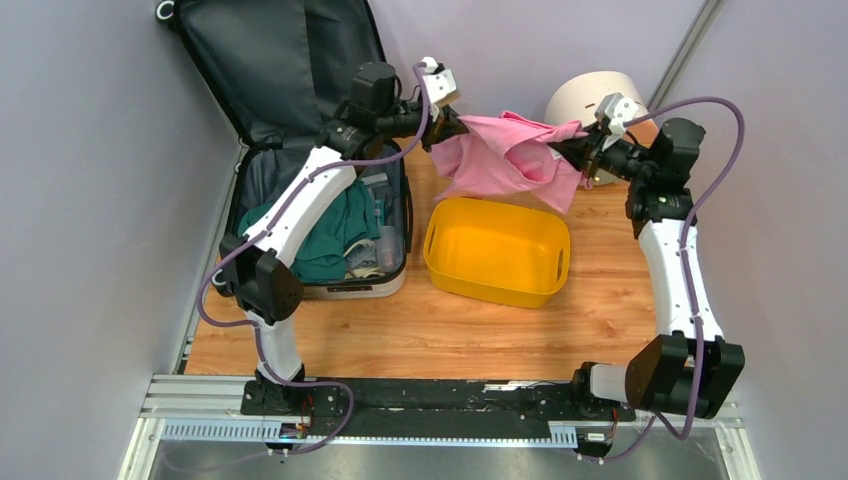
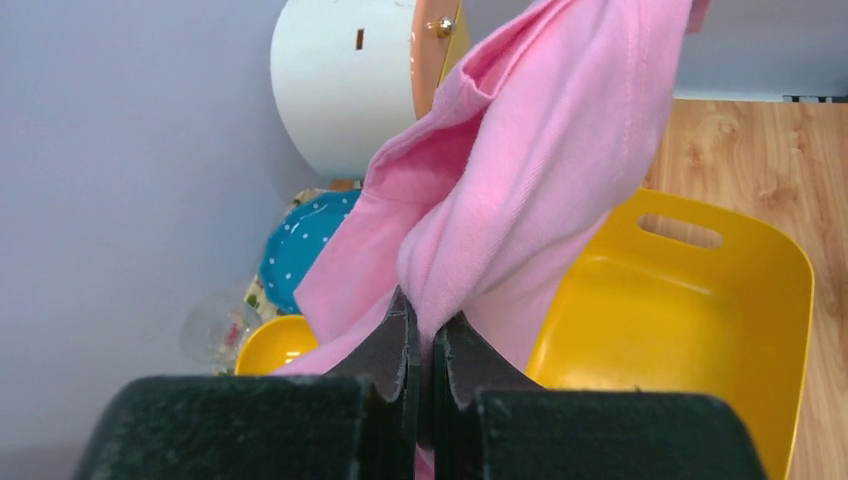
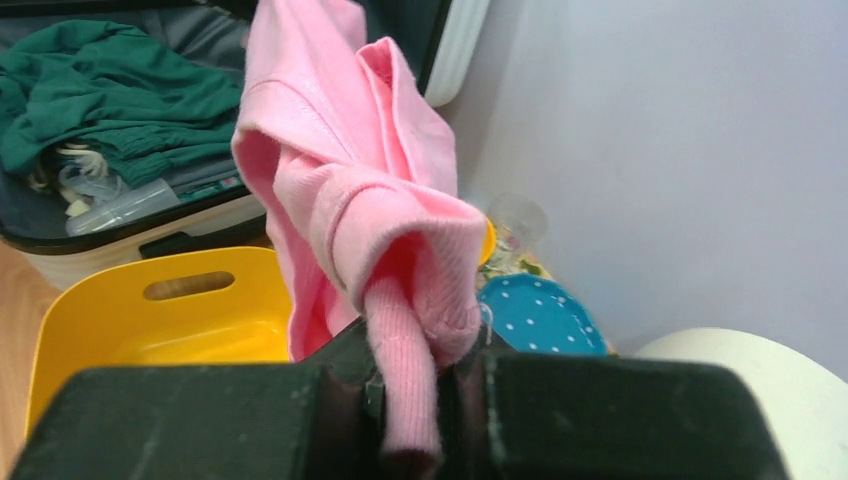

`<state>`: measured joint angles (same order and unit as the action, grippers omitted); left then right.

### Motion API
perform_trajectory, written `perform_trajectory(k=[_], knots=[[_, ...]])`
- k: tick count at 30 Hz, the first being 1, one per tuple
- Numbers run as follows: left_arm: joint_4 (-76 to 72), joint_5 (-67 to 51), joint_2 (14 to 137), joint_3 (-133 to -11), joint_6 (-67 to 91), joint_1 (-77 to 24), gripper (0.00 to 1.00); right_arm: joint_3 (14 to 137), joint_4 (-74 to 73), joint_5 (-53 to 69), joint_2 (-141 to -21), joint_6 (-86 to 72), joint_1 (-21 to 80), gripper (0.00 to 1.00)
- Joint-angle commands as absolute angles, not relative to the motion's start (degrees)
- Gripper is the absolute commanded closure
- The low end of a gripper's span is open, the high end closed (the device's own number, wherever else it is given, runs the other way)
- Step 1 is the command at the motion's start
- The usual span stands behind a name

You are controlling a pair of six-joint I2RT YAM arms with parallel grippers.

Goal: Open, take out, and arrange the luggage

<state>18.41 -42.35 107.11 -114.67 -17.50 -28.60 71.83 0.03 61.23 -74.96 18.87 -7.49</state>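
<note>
The luggage [image 1: 330, 285] lies open at the left of the table, its dark-lined lid [image 1: 280, 60] propped up against the wall. Green clothes [image 1: 330, 235] and small items fill its lower half [image 3: 130, 215]. A pink garment [image 1: 505, 155] hangs stretched in the air between both arms, above the far edge of the yellow bin [image 1: 497, 252]. My left gripper [image 1: 448, 128] is shut on the garment's left end [image 2: 470, 240]. On its right end [image 3: 400, 250] my right gripper [image 1: 583, 150] is shut, a rolled pink hem sticking out between the fingers.
A round cream-and-orange drawer box [image 1: 590, 100] stands at the back right. Behind the bin, by the wall, sit a blue dotted plate [image 2: 305, 235], a yellow bowl [image 2: 272, 345] and a clear glass [image 3: 515, 215]. Grey walls close in on three sides.
</note>
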Motion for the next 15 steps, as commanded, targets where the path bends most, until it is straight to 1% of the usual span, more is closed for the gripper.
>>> perform_trajectory(k=[1,3,7,9,10,11,14,15], knots=[[14.43,-39.55,103.01,-114.18,-20.74,-29.35,1.00,72.51,3.16,57.13,-72.07,17.84,-13.35,1.00],[12.05,-38.76,102.13,-112.25,-20.92,-31.28,1.00,73.47,2.99,57.39,-71.63,17.23,-15.20,1.00],[9.93,-38.49,101.78,-113.29,-22.76,-33.66,1.00,73.83,2.73,58.62,-69.79,17.40,-17.49,1.00],[11.77,-39.63,101.08,-113.20,-25.47,-34.01,1.00,73.04,0.63,60.20,-68.56,18.71,-17.84,1.00],[14.91,-41.12,100.64,-112.86,-26.10,-34.01,1.00,72.69,-3.82,61.86,-68.12,21.59,-17.93,1.00],[16.25,-41.74,100.03,-111.89,-26.54,-34.01,1.00,71.73,-5.26,63.01,-67.59,22.58,-17.93,1.00],[18.98,-43.59,94.76,-102.51,-28.82,-34.01,1.00,66.20,-8.51,68.01,-65.22,25.91,-17.58,1.00],[20.81,-45.07,91.61,-96.74,-31.61,-34.01,1.00,63.22,-10.00,68.72,-63.91,27.67,-17.23,1.00]])
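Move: Both hands already hold the pink cloth stretched between them. From the left hand, the yellow basket lies about 12 cm back, 10 cm right and 33 cm below; the open suitcase some 6 cm back and 24 cm left, the orange bowl 10 cm ahead and 2 cm right. From the right hand, the basket lies 9 cm back and 10 cm left, the blue plate 13 cm ahead and 8 cm left, the drawer cabinet 13 cm ahead and 9 cm right, all some 30 cm below. Both hands, still gripping the stretched pink cloth, swing it about 5 cm right and draw it back. ##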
